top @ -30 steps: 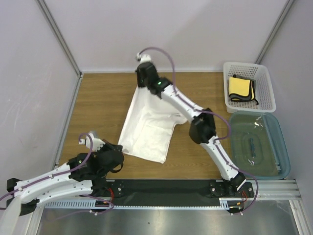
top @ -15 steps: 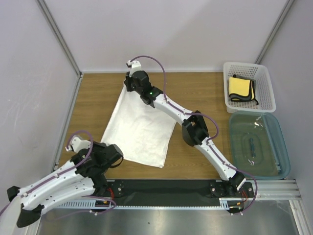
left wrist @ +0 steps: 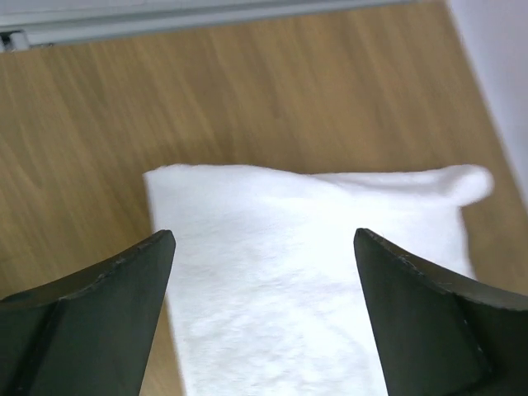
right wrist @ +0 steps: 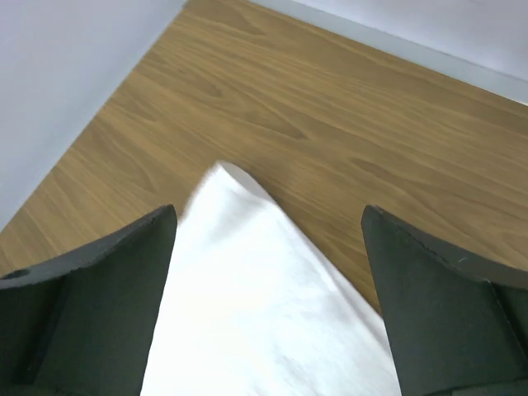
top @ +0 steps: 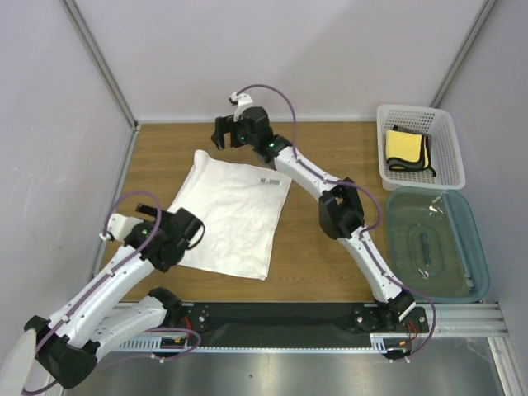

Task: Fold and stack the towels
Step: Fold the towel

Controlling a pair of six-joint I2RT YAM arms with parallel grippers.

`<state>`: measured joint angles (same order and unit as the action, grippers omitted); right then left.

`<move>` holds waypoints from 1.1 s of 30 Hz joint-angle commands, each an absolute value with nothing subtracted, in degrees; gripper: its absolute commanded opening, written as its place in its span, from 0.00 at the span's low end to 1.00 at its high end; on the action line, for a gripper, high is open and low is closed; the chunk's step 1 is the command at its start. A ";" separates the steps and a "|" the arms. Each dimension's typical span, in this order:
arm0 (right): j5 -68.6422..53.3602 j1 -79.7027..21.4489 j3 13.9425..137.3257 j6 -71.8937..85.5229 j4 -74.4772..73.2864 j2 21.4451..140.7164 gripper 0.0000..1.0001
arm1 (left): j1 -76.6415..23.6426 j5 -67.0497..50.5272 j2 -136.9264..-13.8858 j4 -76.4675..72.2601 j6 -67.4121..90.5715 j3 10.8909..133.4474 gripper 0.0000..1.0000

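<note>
A large white towel [top: 231, 214] lies spread flat on the wooden table, left of centre. My left gripper [top: 195, 232] hovers open over its near left edge; in the left wrist view the white towel [left wrist: 322, 280] fills the space under the left gripper [left wrist: 264, 235], held by neither finger. My right gripper [top: 221, 137] stands open just beyond the far left corner, and in its wrist view that corner of the white towel [right wrist: 264, 322] points up between the fingers of the right gripper [right wrist: 268, 213]. A folded yellow towel [top: 405, 148] with a dark edge lies in the basket.
A white perforated basket [top: 450, 132] stands at the back right. A clear blue-green tub [top: 396, 239] sits in front of it. Grey walls close in the table at the left and the back.
Both grippers were shut on the white towel and have opened and let it go. The towel, bunched a second ago, was pulled out and now lies flat.
</note>
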<state>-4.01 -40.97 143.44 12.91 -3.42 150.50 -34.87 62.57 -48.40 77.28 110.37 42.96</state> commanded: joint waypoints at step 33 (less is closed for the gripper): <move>-6.59 -28.83 89.39 21.44 -2.47 125.25 0.00 | -10.64 26.90 -54.49 32.43 73.12 28.75 0.18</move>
<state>-8.25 -29.43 91.13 20.03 -4.73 126.23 -13.39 28.84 -55.81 33.61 68.93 30.96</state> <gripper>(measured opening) 0.010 0.190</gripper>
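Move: The towel's far right corner is the right hand's mark: about 20 cm to its right, 4 cm back and 17 cm below. The towel label lies 5 cm left of that corner; the far left corner is roughly 6 cm ahead and 8 cm left of the hand. The towel's near left corner lies about 15 cm below the left hand, 6 cm left and 1 cm back; its near right corner is some 26 cm right and 6 cm back. Over the spread towel's far edge the right hand sweeps some 18 cm right, rises briefly, then drops steeply to the far right corner beside the label, fingers shutting and tipping down about 30 degrees. Over its near left part the left hand arcs up, forward and right, then sinks about 18 cm from its peak, swinging back left as its fingers nearly close and tilt down. Contact can't be made out. ##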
